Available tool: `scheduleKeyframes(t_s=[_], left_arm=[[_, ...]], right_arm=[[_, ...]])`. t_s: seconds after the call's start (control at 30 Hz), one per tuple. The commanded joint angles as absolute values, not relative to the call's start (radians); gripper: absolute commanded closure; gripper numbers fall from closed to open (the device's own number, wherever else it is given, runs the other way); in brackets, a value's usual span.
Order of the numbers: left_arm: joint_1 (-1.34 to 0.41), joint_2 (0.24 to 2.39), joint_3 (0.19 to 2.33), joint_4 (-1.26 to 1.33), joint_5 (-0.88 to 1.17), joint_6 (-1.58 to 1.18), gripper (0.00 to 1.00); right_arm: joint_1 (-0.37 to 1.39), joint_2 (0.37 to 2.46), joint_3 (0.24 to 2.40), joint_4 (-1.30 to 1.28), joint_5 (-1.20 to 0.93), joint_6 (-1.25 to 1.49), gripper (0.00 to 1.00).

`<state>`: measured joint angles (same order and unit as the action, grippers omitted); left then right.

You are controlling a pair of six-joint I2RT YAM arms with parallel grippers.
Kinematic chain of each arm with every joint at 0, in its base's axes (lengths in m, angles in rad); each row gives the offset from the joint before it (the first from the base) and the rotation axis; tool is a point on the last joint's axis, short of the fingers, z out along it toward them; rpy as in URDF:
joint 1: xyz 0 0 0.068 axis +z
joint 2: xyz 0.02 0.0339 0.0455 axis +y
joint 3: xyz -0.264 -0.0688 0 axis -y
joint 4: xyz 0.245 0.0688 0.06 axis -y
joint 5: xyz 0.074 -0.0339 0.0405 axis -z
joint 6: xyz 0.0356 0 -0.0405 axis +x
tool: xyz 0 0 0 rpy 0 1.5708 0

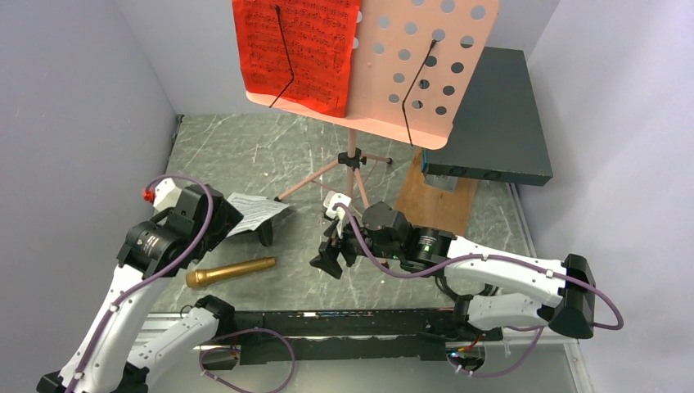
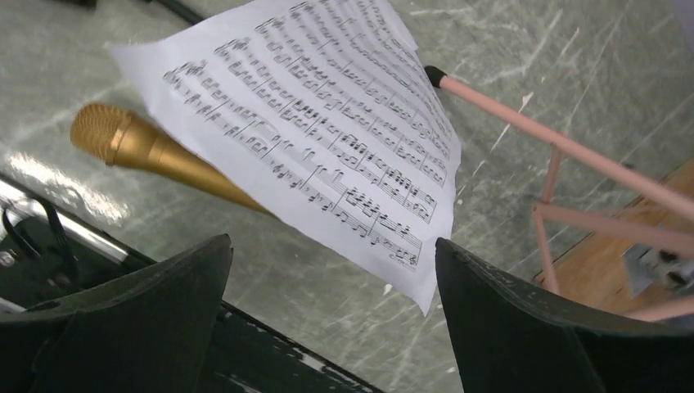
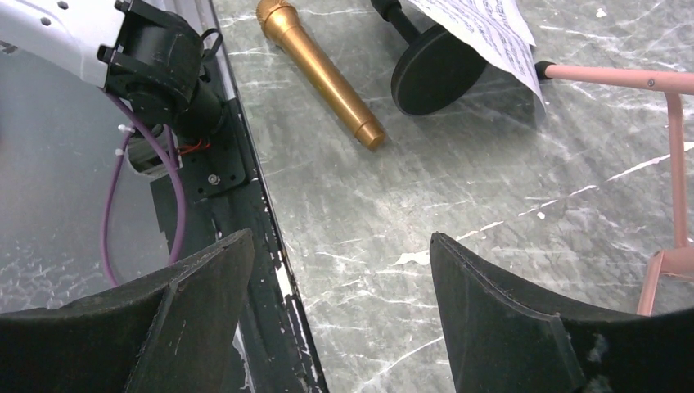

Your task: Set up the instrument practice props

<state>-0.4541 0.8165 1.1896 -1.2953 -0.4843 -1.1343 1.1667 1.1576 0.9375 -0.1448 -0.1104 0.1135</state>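
The pink perforated music stand (image 1: 413, 78) stands at the back on tripod legs (image 1: 327, 172), with a red music sheet (image 1: 299, 53) on its left half. A white music sheet (image 2: 327, 139) rests tilted on the small black mic stand (image 3: 438, 74), its corner just beyond my left gripper (image 2: 334, 246), which is open and holds nothing. The gold microphone (image 1: 231, 271) lies flat on the table in front of the sheet. My right gripper (image 3: 342, 239) hovers open over bare table near the front rail, right of the microphone (image 3: 323, 74).
A dark teal box (image 1: 491, 123) sits on a wooden board (image 1: 434, 205) at the back right. A black rail (image 1: 344, 323) runs along the near edge between the arm bases. A pink tripod leg (image 3: 622, 78) reaches toward the mic stand.
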Motion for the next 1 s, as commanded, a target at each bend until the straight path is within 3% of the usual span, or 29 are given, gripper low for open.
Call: scheduleKeyframes(t_s=[0.0, 0.37, 0.53, 0.77, 0.83, 0.97], left_arm=[[-0.456, 0.769, 1.179, -1.431, -0.484, -1.443, 0.01], [-0.456, 0.616, 1.089, -1.411, -0.397, -1.822, 0.01], [-0.456, 0.609, 0.999, -1.273, -0.377, -1.879, 0.01], [-0.456, 0.571, 0.791, -0.981, -0.456, -1.932, 0.11], [-0.456, 0.577, 0.750, -0.928, -0.485, -1.940, 0.17], [-0.454, 0.610, 0.738, -0.896, -0.500, -1.873, 0.46]], right_arm=[[1.170, 1.130, 0.941, -0.089, -0.110, 0.097, 0.18], [1.170, 1.130, 0.952, -0.103, -0.136, 0.066, 0.18], [1.170, 1.099, 0.940, -0.112, -0.134, 0.086, 0.19], [1.169, 1.056, 0.917, -0.115, -0.114, 0.117, 0.19], [1.171, 1.056, 0.923, -0.130, -0.111, 0.122, 0.19], [1.171, 1.048, 0.911, -0.128, -0.106, 0.123, 0.19]])
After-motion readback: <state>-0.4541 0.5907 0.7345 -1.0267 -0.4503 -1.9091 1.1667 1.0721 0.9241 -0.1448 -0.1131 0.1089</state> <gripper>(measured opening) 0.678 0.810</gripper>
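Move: The left hand, open and empty, is above the near side of the white music sheet, whose middle lies about 10 cm ahead, 4 cm to its right and some 13 cm below. The gold microphone is about 2 cm ahead, 3 cm left and 20 cm below; the black disc base under the sheet's right part sits about 10 cm ahead, 7 cm right and 17 cm down. From the right hand, the sheet's middle is roughly 16 cm ahead, 15 cm left and 12 cm below. The left hand draws back about 4 cm, then swings forward by some 5 cm, drifts right and sinks steadily towards the sheet's near edge, ending about 7 cm lower; all the while it rolls some 45 degrees about its own pointing line, left side down and turning counter-clockwise. Fully open until late in the descent, its fingers close by about a third with the sheet's edge between them, while the empty right hand lifts just over 2 cm and stays open. ##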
